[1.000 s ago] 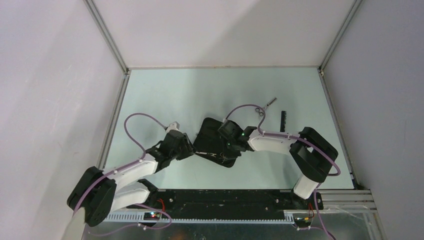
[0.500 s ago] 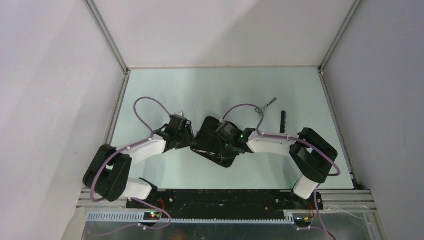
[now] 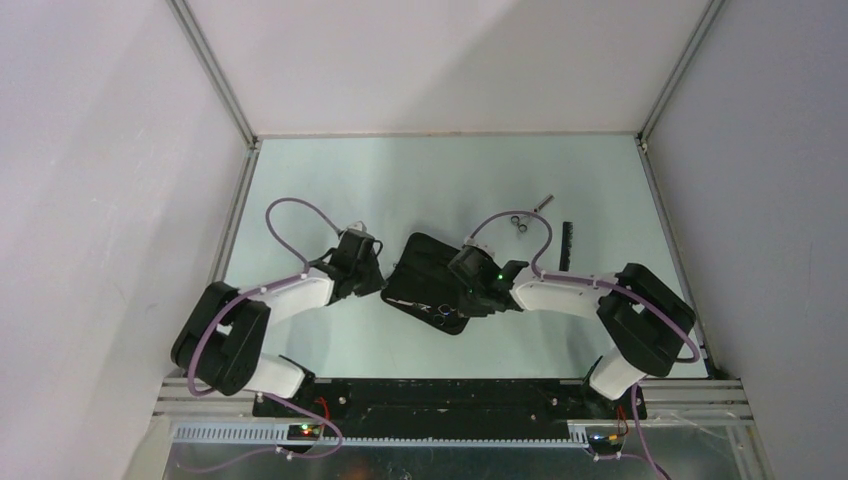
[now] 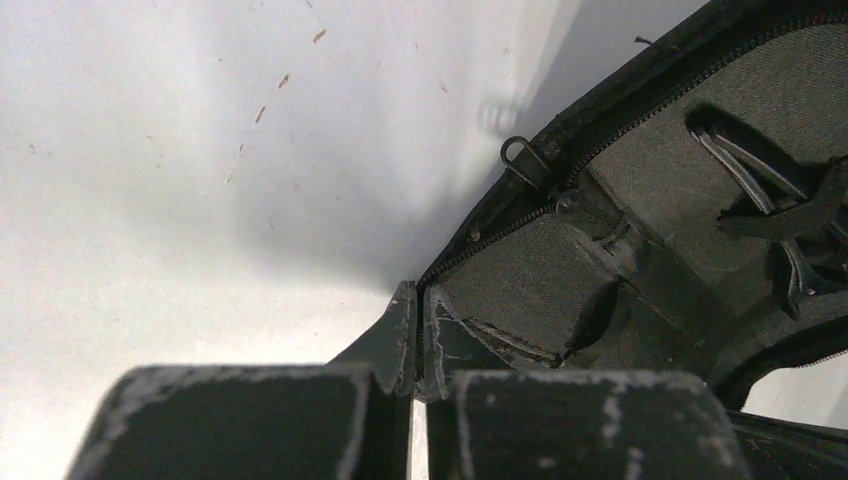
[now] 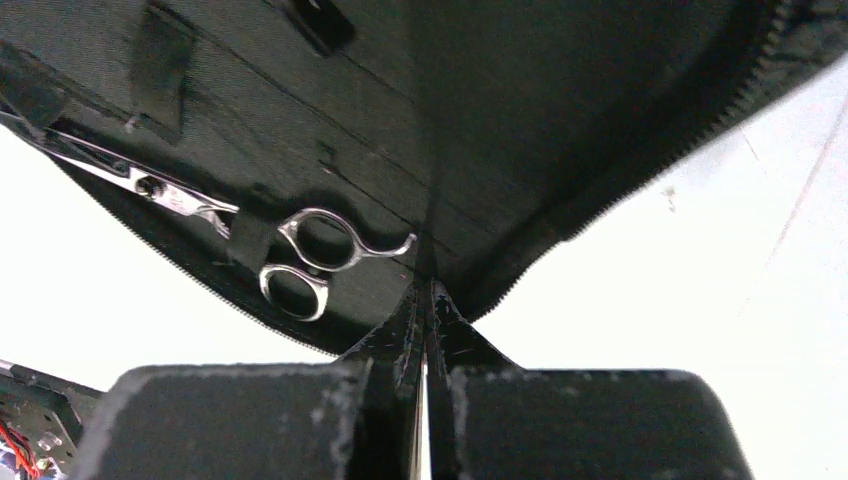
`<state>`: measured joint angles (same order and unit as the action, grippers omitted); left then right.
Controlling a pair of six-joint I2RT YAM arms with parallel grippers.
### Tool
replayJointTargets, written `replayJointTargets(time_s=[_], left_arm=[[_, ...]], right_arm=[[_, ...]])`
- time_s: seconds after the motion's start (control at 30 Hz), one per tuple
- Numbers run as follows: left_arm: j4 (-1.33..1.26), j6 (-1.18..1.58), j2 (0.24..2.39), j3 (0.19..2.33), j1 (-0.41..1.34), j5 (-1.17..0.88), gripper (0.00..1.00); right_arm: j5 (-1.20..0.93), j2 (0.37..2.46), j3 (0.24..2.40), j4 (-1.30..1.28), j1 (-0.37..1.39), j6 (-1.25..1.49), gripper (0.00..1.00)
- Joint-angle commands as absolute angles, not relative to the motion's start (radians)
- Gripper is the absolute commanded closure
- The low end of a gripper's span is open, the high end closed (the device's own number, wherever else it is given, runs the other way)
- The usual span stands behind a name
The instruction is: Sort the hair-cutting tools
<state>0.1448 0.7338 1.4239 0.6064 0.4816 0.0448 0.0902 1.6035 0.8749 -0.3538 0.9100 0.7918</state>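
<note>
The black zip case (image 3: 425,268) lies open at mid-table. One pair of silver scissors (image 5: 300,252) is strapped inside it, also seen from above as scissors (image 3: 434,308) near its front corner. A second pair of scissors (image 3: 527,216) and a black comb (image 3: 565,245) lie on the table behind the right arm. My left gripper (image 4: 420,335) is shut on the case's zipped left edge (image 4: 500,225). At the case's right edge my right gripper (image 5: 428,300) is shut on the rim. Black straps or clips (image 4: 790,200) show inside the case.
A zip pull (image 4: 522,160) hangs off the case's edge. The metal frame rails (image 3: 240,215) border the table on the left and right. The arm bases and a cable rail (image 3: 440,400) run along the near edge.
My left arm moved a little beside the case and its gripper closed on the edge. The right arm shifted slightly toward the right with the case rim.
</note>
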Motion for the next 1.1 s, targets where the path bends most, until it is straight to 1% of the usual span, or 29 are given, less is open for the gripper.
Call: replayJointTargets(time_s=[0.0, 0.1, 0.17, 0.2, 0.23, 0.27, 0.33, 0.37, 0.43, 0.57, 0.7, 0.87, 1.07], left_arm=[[0.255, 0.790, 1.418, 0.531, 0.485, 0.013, 1.00], [0.241, 0.788, 1.391, 0.510, 0.485, 0.009, 1.00], [0.225, 0.781, 1.375, 0.497, 0.486, -0.016, 1.00], [0.218, 0.774, 1.365, 0.490, 0.486, -0.030, 1.00], [0.207, 0.771, 1.361, 0.486, 0.487, -0.034, 1.00], [0.203, 0.765, 1.357, 0.483, 0.488, -0.038, 1.00], [0.195, 0.752, 1.355, 0.481, 0.487, -0.039, 1.00], [0.189, 0.749, 1.355, 0.481, 0.488, -0.039, 1.00], [0.178, 0.737, 1.355, 0.480, 0.488, -0.040, 1.00], [0.159, 0.724, 1.357, 0.482, 0.489, -0.048, 1.00], [0.152, 0.714, 1.358, 0.482, 0.488, -0.056, 1.00], [0.160, 0.707, 1.359, 0.485, 0.488, -0.057, 1.00], [0.167, 0.701, 1.358, 0.493, 0.488, -0.061, 1.00]], right_arm=[[0.155, 1.547, 0.843, -0.395, 0.914, 0.850, 1.00], [0.158, 1.506, 0.841, -0.350, 0.936, 0.764, 0.99], [0.157, 1.459, 0.841, -0.294, 0.957, 0.656, 0.87], [0.141, 1.431, 0.841, -0.269, 0.962, 0.569, 0.76], [0.103, 1.421, 0.841, -0.215, 0.970, 0.521, 0.72], [0.081, 1.409, 0.842, -0.187, 0.972, 0.431, 0.62], [0.024, 1.408, 0.849, -0.093, 0.973, 0.317, 0.54], [-0.021, 1.424, 0.867, -0.079, 0.974, 0.239, 0.53], [-0.046, 1.469, 0.912, -0.060, 0.977, 0.134, 0.51], [-0.071, 1.567, 0.983, -0.039, 0.984, -0.060, 0.51], [-0.083, 1.654, 1.021, -0.016, 0.986, -0.191, 0.52], [-0.151, 1.732, 1.083, -0.084, 0.990, -0.259, 0.54], [-0.128, 1.783, 1.086, -0.108, 0.993, -0.269, 0.57]])
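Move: To the left of the right hand, about 9 cm off and 2 cm farther out, the scissors' middle lies strapped along the black case's near edge, some 1 cm lower. Their finger rings are only 4 cm to this hand's left and 1 cm ahead; the black clips in the case sit about 11 cm ahead and 6 cm left. From the left hand, shut on the case's left corner, the scissors' middle is roughly 7 cm right and 3 cm back. Lifting off the case's near right corner after easing a centimetre to the right, the right hand arcs up about 7 cm and leftward over the scissors, somewhat forward too, then sinks partway. On the way the fingers open to nearly half and the wrist turns some 60 degrees counter-clockwise, ending astride and above the scissors near the pivot. The left hand keeps its pinch on the case's left corner and draws it slightly back. ##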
